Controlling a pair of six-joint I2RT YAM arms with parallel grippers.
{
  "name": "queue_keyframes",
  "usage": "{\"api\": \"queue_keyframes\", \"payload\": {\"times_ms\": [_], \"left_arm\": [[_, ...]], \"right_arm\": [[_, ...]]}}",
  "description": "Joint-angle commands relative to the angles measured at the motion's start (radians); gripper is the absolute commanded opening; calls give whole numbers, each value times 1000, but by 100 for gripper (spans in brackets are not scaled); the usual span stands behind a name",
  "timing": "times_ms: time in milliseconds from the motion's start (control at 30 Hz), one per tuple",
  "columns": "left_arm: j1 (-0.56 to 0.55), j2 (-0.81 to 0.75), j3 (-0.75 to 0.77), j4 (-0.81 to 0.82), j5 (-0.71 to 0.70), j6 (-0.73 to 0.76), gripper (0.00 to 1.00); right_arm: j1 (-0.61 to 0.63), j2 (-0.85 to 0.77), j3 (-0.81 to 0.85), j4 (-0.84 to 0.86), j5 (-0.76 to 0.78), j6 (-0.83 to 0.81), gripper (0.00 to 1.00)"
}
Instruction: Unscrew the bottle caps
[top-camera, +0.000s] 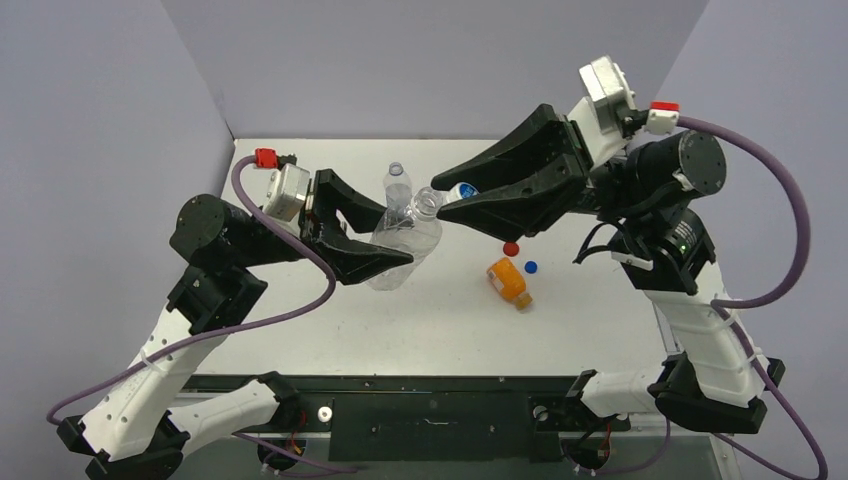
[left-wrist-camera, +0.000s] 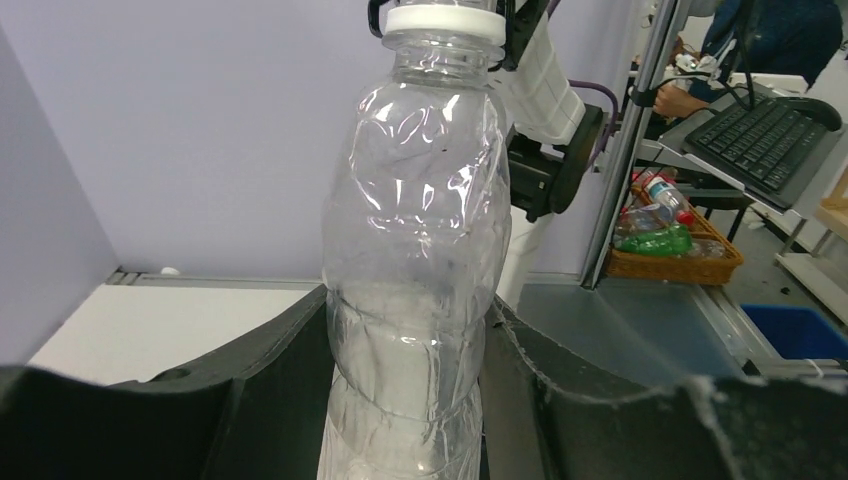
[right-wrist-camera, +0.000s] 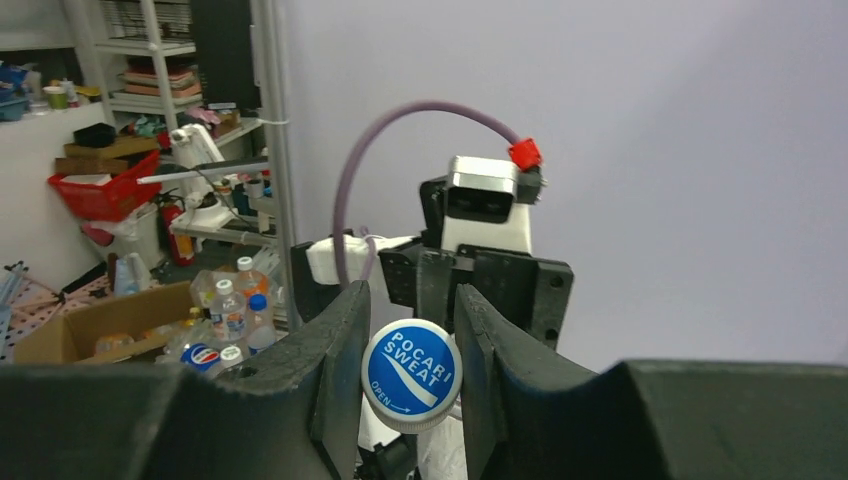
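My left gripper (top-camera: 398, 238) is shut on the body of a clear unlabelled bottle (top-camera: 408, 242) and holds it tilted above the table; the left wrist view shows the bottle (left-wrist-camera: 415, 260) between the jaws. My right gripper (top-camera: 458, 198) is shut on its white cap with a blue top (right-wrist-camera: 411, 372) at the bottle's neck end (left-wrist-camera: 444, 20). I cannot tell whether the cap is still on the threads. A red cap (top-camera: 511, 248) and a blue cap (top-camera: 531, 267) lie loose on the table. A squat orange bottle (top-camera: 509, 282) lies on its side near them.
Another clear bottle (top-camera: 397, 184) with an open mouth stands on the table behind the held one, far below my left fingers. The white table (top-camera: 300, 330) is walled by grey panels at the back and sides. The reddish-labelled bottle is out of view.
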Motion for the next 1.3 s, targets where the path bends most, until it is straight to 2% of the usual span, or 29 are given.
{"api": "queue_keyframes", "payload": {"times_ms": [0,33,200,267,333,467,500,667,767,900,1100,1267], "left_arm": [[14,11,32,22,72,-58,0],[15,12,32,22,67,-47,0],[46,3,7,25,29,-7,0],[57,-7,-9,21,25,26,0],[60,-22,-31,-19,-2,99,0],[68,-67,-101,-53,-78,195,0],[72,-74,-115,-50,-87,198,0],[77,-120,-194,-52,-110,201,0],[77,-134,-218,-55,-113,206,0],[77,-146,-235,-50,-107,206,0],[79,-161,-257,-44,-102,216,0],[80,-164,-263,-31,-93,217,0]], "right_arm": [[-16,-10,19,71,-84,7,0],[-16,-7,32,4,-33,-35,0],[-29,-33,54,-110,144,-104,0],[-58,-53,42,-168,268,-144,0],[-104,-76,1,-232,489,-171,0],[-248,-125,-208,-254,721,-129,0],[-286,-132,-308,-247,744,-120,0],[-357,-114,-640,-134,915,-67,0],[-380,-11,-784,-35,953,-39,0],[-382,149,-858,82,1006,-17,0],[-376,350,-862,203,1079,30,0],[-365,466,-849,231,1115,55,0]]}}
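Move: The right hand holds the blue-and-white cap; the loose red cap it heads for lies about 32 cm ahead, 16 cm to its right and 60 cm below. From this hand, the small blue cap is some 29 cm ahead and 19 cm right, the orange bottle 26 cm ahead and 15 cm right. The left hand grips the clear bottle; the standing Pepsi bottle is roughly 33 cm ahead, 4 cm left and 41 cm below. Right hand swings its cap 50 cm down, 35 forward, towards the red cap; left lowers its bottle 8 cm. ##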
